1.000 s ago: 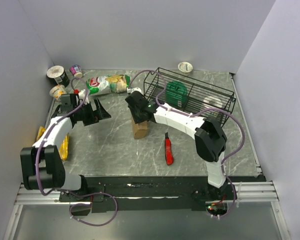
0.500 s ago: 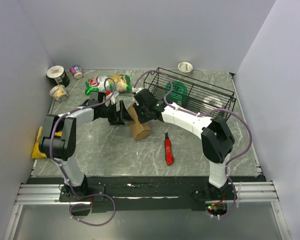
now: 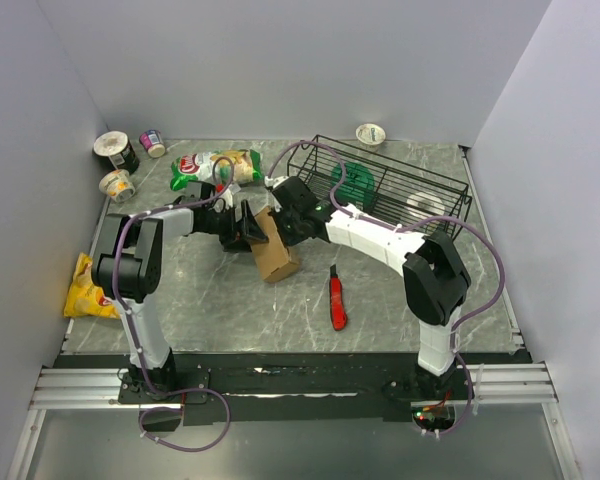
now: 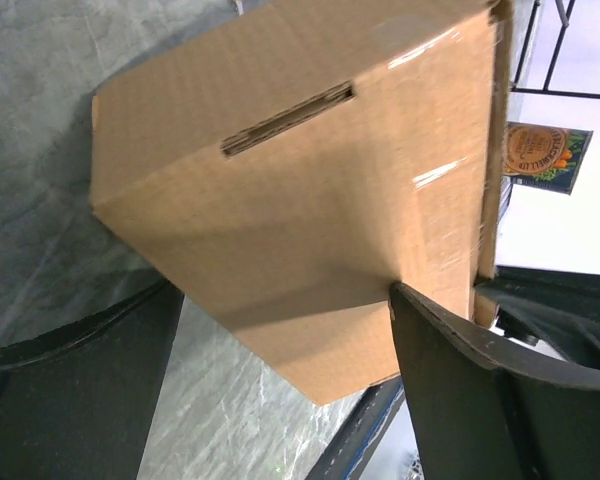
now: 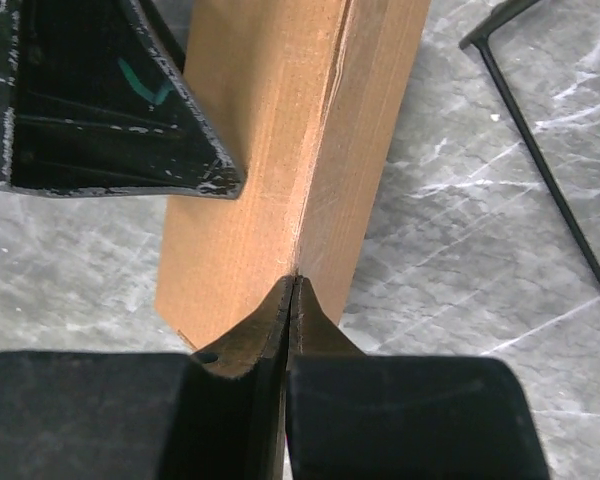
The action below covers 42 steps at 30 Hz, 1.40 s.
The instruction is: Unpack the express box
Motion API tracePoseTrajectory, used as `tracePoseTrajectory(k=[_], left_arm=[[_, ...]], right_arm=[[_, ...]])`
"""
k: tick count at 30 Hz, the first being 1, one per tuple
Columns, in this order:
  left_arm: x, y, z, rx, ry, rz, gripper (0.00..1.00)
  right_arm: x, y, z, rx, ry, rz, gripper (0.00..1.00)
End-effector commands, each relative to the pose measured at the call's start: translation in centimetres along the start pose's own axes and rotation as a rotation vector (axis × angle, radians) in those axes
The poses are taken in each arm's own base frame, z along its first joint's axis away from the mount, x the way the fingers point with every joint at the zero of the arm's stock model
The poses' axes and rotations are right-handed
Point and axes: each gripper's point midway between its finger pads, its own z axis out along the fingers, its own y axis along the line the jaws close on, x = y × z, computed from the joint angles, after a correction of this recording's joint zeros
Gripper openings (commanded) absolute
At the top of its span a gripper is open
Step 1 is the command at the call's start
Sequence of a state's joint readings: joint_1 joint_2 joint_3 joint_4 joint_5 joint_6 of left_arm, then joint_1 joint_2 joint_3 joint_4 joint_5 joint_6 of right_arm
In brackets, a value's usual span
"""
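Note:
The express box (image 3: pixel 273 252), a plain brown carton, stands tilted on the marble table between both arms. In the left wrist view the express box (image 4: pixel 300 190) fills the frame, with a slot cut in its face. My left gripper (image 4: pixel 285 290) is open and straddles its lower corner; the right finger (image 4: pixel 460 370) touches the carton's side and the left finger (image 4: pixel 80 400) stands clear of it. From above, the left gripper (image 3: pixel 248 228) is at the box's left. My right gripper (image 5: pixel 295 280) is shut, its tips pressed against the box's (image 5: pixel 280 150) edge seam. The right gripper (image 3: pixel 286 220) comes in from the upper right.
A black wire basket (image 3: pixel 450 190) holding a green item (image 3: pixel 355 183) stands back right. A red utility knife (image 3: pixel 337 298) lies right of the box. A green chip bag (image 3: pixel 215 168), some cups (image 3: pixel 115 150) and a yellow bag (image 3: pixel 88 285) lie on the left.
My left arm swung in from the far left up to the box. The right gripper closed at the box's edge. The box tipped over to a slant.

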<state>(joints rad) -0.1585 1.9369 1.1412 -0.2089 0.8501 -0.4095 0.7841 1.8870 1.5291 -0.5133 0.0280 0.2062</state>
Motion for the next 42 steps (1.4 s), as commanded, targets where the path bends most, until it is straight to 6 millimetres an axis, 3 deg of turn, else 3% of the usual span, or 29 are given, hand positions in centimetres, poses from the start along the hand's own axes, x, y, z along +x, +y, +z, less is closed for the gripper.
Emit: tracePoseTrajectory(k=[1,7,13,18,21,22,24,25,27,28,31,33,36,39,42], left_arm=[[0.9,2.3,0.6,-0.083,0.024,-0.001,0.89],[2.4,3.3,0.6,-0.104,0.040,-0.011,0.89],[2.6,4.1,0.6,-0.130,0.045,0.008,0.89],[2.2,3.9,0.4,-0.123,0.033,0.022,0.89],[1.2,1.7,-1.5,-0.044,-0.027,0.053,0.89],[0.2,-0.2,-3.0,0.000,-0.085,0.115,0.89],[0.4,-0.5,-4.8,0.013,-0.140,0.128,0.91],[-0.5,-2.2,-6.2,0.036,-0.206,0.200,0.93],[0.2,-3.6,-7.1,0.068,-0.227,0.252,0.93],[0.1,-5.4,-8.1,0.094,-0.262,0.301,0.93],[0.7,-8.9,-8.4,0.196,-0.296,0.416,0.87],[1.4,-11.0,-7.6,0.265,-0.269,0.458,0.76],[1.7,-11.6,-6.3,0.308,-0.245,0.429,0.56],[2.2,-10.7,-4.9,0.318,-0.211,0.367,0.35],[2.6,-9.4,-3.8,0.305,-0.187,0.330,0.27]], right_arm=[[-2.1,-0.6,-2.8,-0.004,-0.071,-0.014,0.00],[-2.6,-3.2,-3.7,0.026,-0.076,-0.015,0.00],[-2.8,-4.6,-4.5,0.032,-0.087,-0.012,0.00],[-3.1,-3.1,-5.6,-0.067,-0.113,-0.063,0.00],[-3.1,-2.6,-6.2,-0.068,-0.125,-0.087,0.00],[-3.2,-2.6,-6.6,-0.066,-0.133,-0.101,0.00],[-3.0,-2.4,-6.9,-0.063,-0.134,-0.120,0.00],[-2.9,-2.5,-6.9,-0.052,-0.134,-0.122,0.00],[-2.6,-2.4,-7.0,-0.032,-0.136,-0.128,0.00],[-2.5,-2.4,-7.0,-0.017,-0.135,-0.117,0.00],[-1.9,-1.8,-6.7,-0.025,-0.122,-0.115,0.00],[-1.6,-1.2,-6.5,-0.032,-0.115,-0.116,0.00],[-1.4,-0.8,-6.0,-0.041,-0.101,-0.082,0.00],[-1.4,-0.5,-5.4,-0.053,-0.093,-0.068,0.00],[-1.7,-0.1,-5.0,-0.069,-0.093,-0.038,0.00]])
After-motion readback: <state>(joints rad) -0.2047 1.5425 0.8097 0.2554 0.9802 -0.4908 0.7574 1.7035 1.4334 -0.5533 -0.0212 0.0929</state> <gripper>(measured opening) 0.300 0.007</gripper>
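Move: The box stands tipped on edge between the hands. Its middle lies about 5 cm right of the left hand, 1 cm back and nearly level; from the right hand, whose shut tips are at the seam, it is some 3 cm left, 1 cm back and 5 cm below. The chip bag lies roughly 15 cm ahead and 7 cm left of the left hand; the knife lies 13 cm back, 11 cm right and 9 cm below the right hand. With its fingers still shut and their tips at the box's seam, the right hand goes about 5 cm to its right and a little forward, then draws back some 4 cm while rising about as much, turning slightly counter-clockwise. The left hand first keeps its wide-open fingers astride the box's left side, then comes free leftward and back, rises about 10 cm with a roll of some 25 degrees, and swings right again over the box's left face, its fingers closing to about a third open. ##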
